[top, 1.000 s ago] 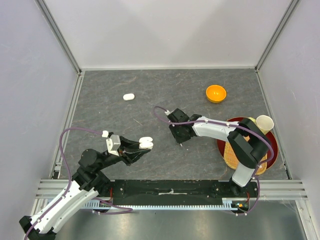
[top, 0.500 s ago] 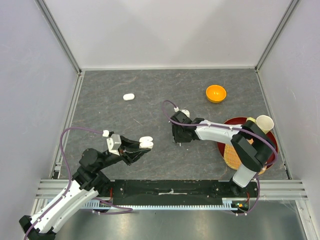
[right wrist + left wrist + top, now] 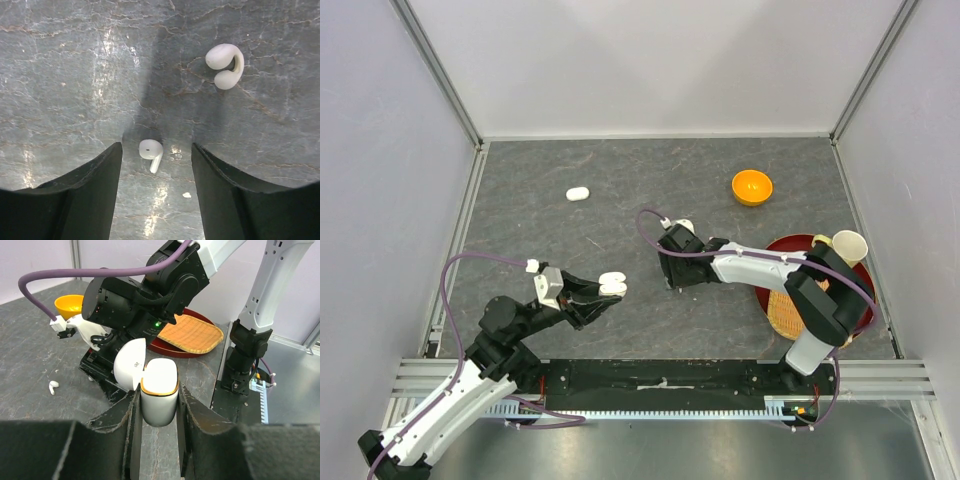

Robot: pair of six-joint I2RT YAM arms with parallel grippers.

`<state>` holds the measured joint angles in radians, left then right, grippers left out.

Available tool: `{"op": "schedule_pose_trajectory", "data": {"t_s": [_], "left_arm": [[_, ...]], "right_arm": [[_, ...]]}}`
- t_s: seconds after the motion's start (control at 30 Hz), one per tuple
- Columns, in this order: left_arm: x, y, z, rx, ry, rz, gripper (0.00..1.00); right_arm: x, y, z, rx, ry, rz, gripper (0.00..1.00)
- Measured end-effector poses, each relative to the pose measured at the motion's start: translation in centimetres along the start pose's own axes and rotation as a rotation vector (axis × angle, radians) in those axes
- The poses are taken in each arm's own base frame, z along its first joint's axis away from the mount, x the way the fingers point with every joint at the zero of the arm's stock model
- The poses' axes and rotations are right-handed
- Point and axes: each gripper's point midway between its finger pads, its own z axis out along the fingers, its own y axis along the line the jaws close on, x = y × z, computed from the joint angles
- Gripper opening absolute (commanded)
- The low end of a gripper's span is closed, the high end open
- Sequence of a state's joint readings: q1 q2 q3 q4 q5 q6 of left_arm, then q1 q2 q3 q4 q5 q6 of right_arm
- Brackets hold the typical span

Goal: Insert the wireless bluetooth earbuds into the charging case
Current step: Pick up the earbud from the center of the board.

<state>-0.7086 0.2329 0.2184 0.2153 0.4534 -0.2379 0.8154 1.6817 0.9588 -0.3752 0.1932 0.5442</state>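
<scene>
My left gripper [image 3: 605, 292] [image 3: 157, 407] is shut on the body of a white charging case [image 3: 611, 284] [image 3: 159, 390]. The case is held above the table with its lid [image 3: 129, 363] hinged open. My right gripper [image 3: 670, 280] [image 3: 156, 155] points down at the table with its jaws open. A small white stemmed earbud [image 3: 151, 151] lies on the table between its fingers, touching neither. A second, clip-shaped white earbud [image 3: 226, 64] lies further off. In the left wrist view an earbud [image 3: 53, 386] lies on the table beside the right gripper.
Another white closed case [image 3: 578, 193] lies at the back left. An orange bowl [image 3: 752, 186] stands at the back right. A red tray [image 3: 761, 292] with a woven mat [image 3: 782, 312] and a cream cup [image 3: 848, 246] sits at the right.
The right gripper's jaws have spread wider and its wrist has shifted slightly over the table. The left arm and the case it holds have stayed put.
</scene>
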Motion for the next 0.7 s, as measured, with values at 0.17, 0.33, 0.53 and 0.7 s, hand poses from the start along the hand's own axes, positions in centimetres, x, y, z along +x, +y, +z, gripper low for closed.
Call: {"op": "schedule_pose_trajectory", "data": {"t_s": [0.17, 0.33, 0.53, 0.7], "left_arm": [[-0.6, -0.1, -0.2, -0.001, -0.025, 0.012, 0.02], [-0.9, -0.2, -0.3, 0.001, -0.036, 0.017, 0.02], [-1.1, -0.3, -0.4, 0.003, -0.045, 0.021, 0.02], [-1.3, -0.4, -0.4, 0.005, -0.053, 0.026, 0.02]], "right_arm": [[-1.1, -0.3, -1.5, 0.000, -0.048, -0.026, 0.72], [-4.3, 0.7, -6.0, -0.090, -0.192, 0.004, 0.98], [-7.9, 0.2, -11.5, -0.142, -0.412, 0.072, 0.98], [-6.6, 0.0, -9.5, -0.117, -0.348, 0.043, 0.86]]}}
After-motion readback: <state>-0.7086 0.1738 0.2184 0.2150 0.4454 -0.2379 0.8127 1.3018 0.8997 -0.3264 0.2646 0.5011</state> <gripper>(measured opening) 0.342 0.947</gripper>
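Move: The center earbud lies on the board practically between the right hand's open fingertips, about 1 cm ahead and 1 cm down. Beyond it, counted from that hand, a second earbud lies some 6 cm ahead and 2 cm right, a third about 10 ahead and 7 right, a fourth about 10 ahead and 3 left. From the left hand, holding the open case, the center earbud is roughly 13 cm right, 9 ahead, 23 below. The empty right hand rises about 12 cm off the center earbud, fingers opening wide and tipping outward some 20 degrees. ##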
